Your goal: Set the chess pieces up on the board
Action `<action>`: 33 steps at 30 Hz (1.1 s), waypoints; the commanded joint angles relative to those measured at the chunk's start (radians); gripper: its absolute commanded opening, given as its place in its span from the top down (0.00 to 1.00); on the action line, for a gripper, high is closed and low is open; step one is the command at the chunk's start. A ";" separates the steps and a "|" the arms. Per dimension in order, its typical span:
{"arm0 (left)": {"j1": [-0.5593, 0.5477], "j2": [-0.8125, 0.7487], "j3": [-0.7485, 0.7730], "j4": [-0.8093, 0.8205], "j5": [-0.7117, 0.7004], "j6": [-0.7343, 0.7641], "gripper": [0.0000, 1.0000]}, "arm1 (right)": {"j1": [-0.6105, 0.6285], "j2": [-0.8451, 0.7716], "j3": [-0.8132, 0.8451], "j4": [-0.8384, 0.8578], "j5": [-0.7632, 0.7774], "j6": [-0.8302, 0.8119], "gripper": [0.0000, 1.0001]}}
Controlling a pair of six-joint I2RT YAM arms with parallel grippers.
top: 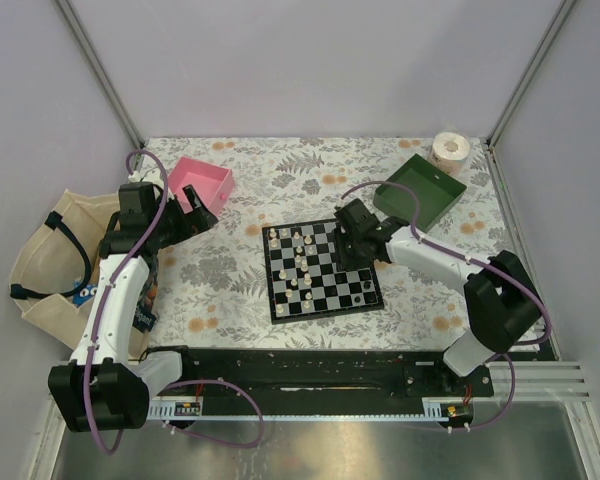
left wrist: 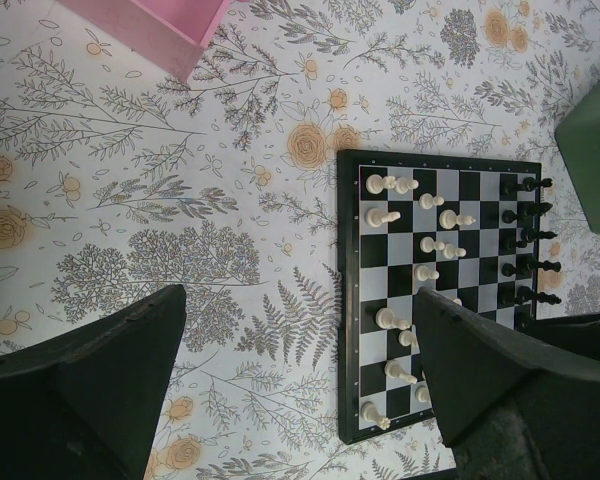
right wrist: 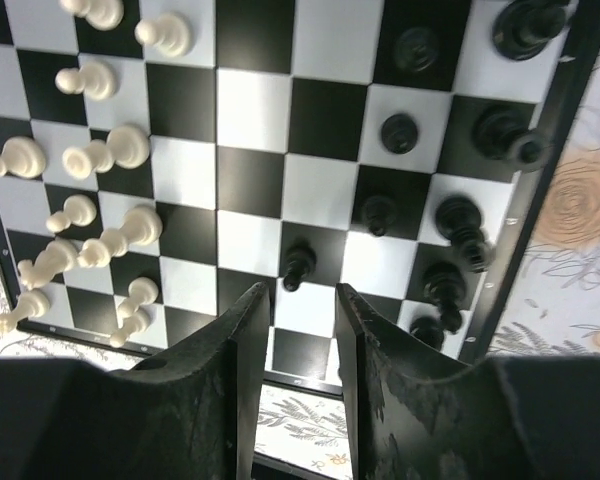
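The board lies mid-table with cream-white chess pieces scattered over its left half and black ones at its right side. My right gripper hovers over the board's far right part. In the right wrist view its jaws stand open with nothing between them; a black pawn stands upright just beyond the tips. Other black pieces line the board's edge, and white ones lie opposite. My left gripper is open over the tablecloth left of the board, holding nothing.
A pink tray sits at the back left and a green tray at the back right, beside a tape roll. A cloth bag lies off the table's left edge. Flowered cloth covers the table.
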 commanded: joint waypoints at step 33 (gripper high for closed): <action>0.007 -0.002 0.011 0.030 0.029 0.009 0.01 | 0.062 0.069 0.020 -0.004 0.064 0.028 0.92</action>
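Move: The black pawn aimed at stands roughly 2 cm back and 1 cm left of the right hand, its middle some 4 cm below. At about that same depth below the right hand, the neighbouring black pawn stands 2 cm ahead and 2 cm right, the nearest back-rank black piece 1 cm back and 5 cm right, and the nearest white piece 1 cm back and 10 cm left. From the idle left hand the aimed pawn lies about 30 cm right, 6 cm back and 16 cm below. The right hand, empty and about two-fifths open, first slips some 2 cm back and 1.5 cm left, away from the neighbouring pawn, until its fingers are over the lone black pawn one square diagonally inward from it. It then goes almost straight down about 3 cm with the wrist tipping only some 5 degrees, stops there, and closes the fingers until they pinch that pawn near its head. ##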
